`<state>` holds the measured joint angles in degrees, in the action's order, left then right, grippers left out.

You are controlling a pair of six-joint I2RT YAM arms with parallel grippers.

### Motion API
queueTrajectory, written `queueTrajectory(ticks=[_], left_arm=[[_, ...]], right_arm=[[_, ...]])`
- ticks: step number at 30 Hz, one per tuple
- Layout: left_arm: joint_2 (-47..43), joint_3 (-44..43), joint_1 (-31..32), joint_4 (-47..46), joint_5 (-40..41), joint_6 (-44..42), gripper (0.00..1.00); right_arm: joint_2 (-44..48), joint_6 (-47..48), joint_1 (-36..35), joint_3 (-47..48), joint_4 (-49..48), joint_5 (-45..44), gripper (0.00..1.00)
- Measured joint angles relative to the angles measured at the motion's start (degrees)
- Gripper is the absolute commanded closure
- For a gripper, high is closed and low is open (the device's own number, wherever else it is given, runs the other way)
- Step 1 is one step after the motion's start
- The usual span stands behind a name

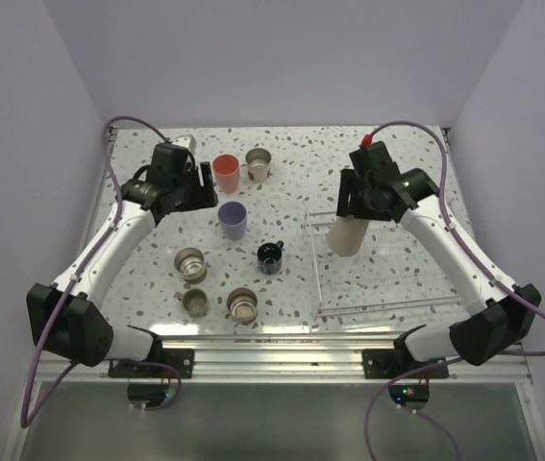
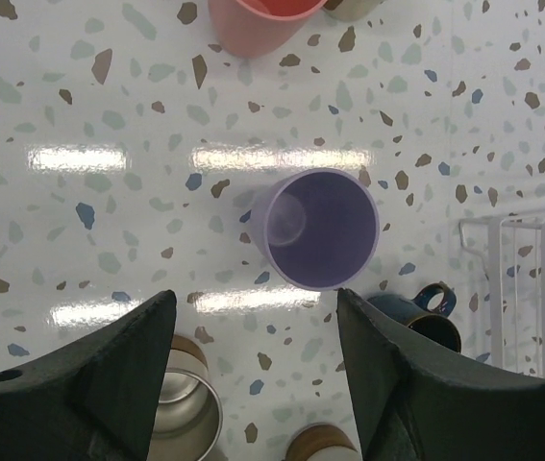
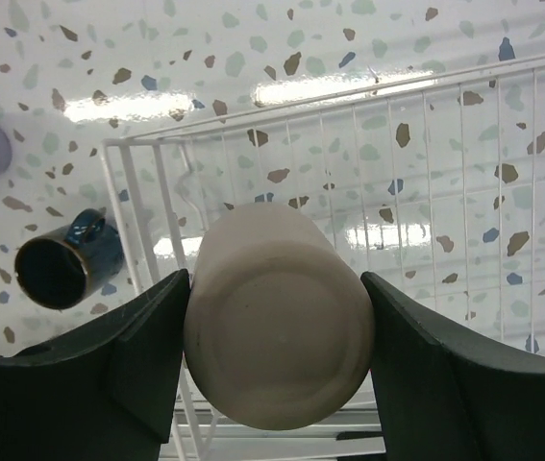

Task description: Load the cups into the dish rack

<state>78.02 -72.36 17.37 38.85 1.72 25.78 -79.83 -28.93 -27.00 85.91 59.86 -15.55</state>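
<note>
My right gripper (image 1: pixel 349 207) is shut on the beige cup (image 3: pixel 277 327), which hangs mouth down with its base facing the wrist camera, over the back-left part of the wire dish rack (image 1: pixel 380 288). The rack (image 3: pixel 445 192) holds nothing else. My left gripper (image 2: pixel 253 300) is open and hovers just short of the upright lavender cup (image 2: pixel 322 226), nothing between its fingers. On the table stand the lavender cup (image 1: pixel 233 220), a coral-red cup (image 1: pixel 225 173), a black mug (image 1: pixel 270 257) and several steel cups, one (image 1: pixel 258 164) at the back and one (image 1: pixel 191 264) nearer.
Two more steel cups (image 1: pixel 195 302) (image 1: pixel 242 305) stand near the front edge, left of the rack. The black mug (image 3: pixel 61 269) sits just outside the rack's left wall. White walls close in the table on both sides and at the back.
</note>
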Motion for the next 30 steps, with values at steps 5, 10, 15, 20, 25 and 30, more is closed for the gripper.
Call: queueTrajectory(ticks=[5,10,15,20,25,30], left_arm=[[0.83,2.19,0.00,-1.86,-0.11,-0.87,0.30],[1.62,3.39,0.00,-3.65,-0.66,-1.36,0.30],[2.56,3.91,0.00,-4.98,-1.03,-1.38,0.30],[3.28,4.42,0.00,-5.75,-1.07,-1.49,0.30],[4.31,4.66,0.00,-5.90,-1.18,-1.81,0.30],[4.59,4.66,0.00,-6.27,-1.86,-2.58,0.31]], right_arm=[[-0.09,-1.20,-0.98,-7.61,-5.01,-1.84,1.00],[-0.52,-2.16,-3.21,-11.32,-9.70,-4.42,1.00],[-1.31,-2.89,-5.42,-12.44,-14.10,-8.31,1.00],[-3.65,-3.26,-6.54,-13.18,-16.35,-10.73,1.00],[-6.49,-3.19,-7.41,-13.27,-17.68,-11.98,1.00],[-7.39,-2.89,-8.35,-12.96,-18.27,-12.87,0.83]])
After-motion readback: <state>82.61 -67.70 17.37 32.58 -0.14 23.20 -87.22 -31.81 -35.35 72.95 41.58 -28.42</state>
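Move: The right hand holds the tan cup. Its place, in the dish rack's far left corner, is about 3 cm ahead, 4 cm left and 16 cm below. The corner post is about 7 cm ahead and 8 cm left, the dark mug 5 cm back and 18 cm left. From the empty left hand the purple cup is 2 cm ahead, 7 cm right and 14 cm below, the red cup 16 cm ahead and 5 cm right, and the larger steel cup 12 cm back and 3 cm left. Keep the right gripper's hold on the tan cup and sink it about 5 cm over the rack. Then ease forward and left while lowering further, about 8 cm down in all, towards the far left corner, rolling the hand's left side slightly down. Meanwhile lower the open left gripper some 4.5 cm towards the purple cup, without touching it. ##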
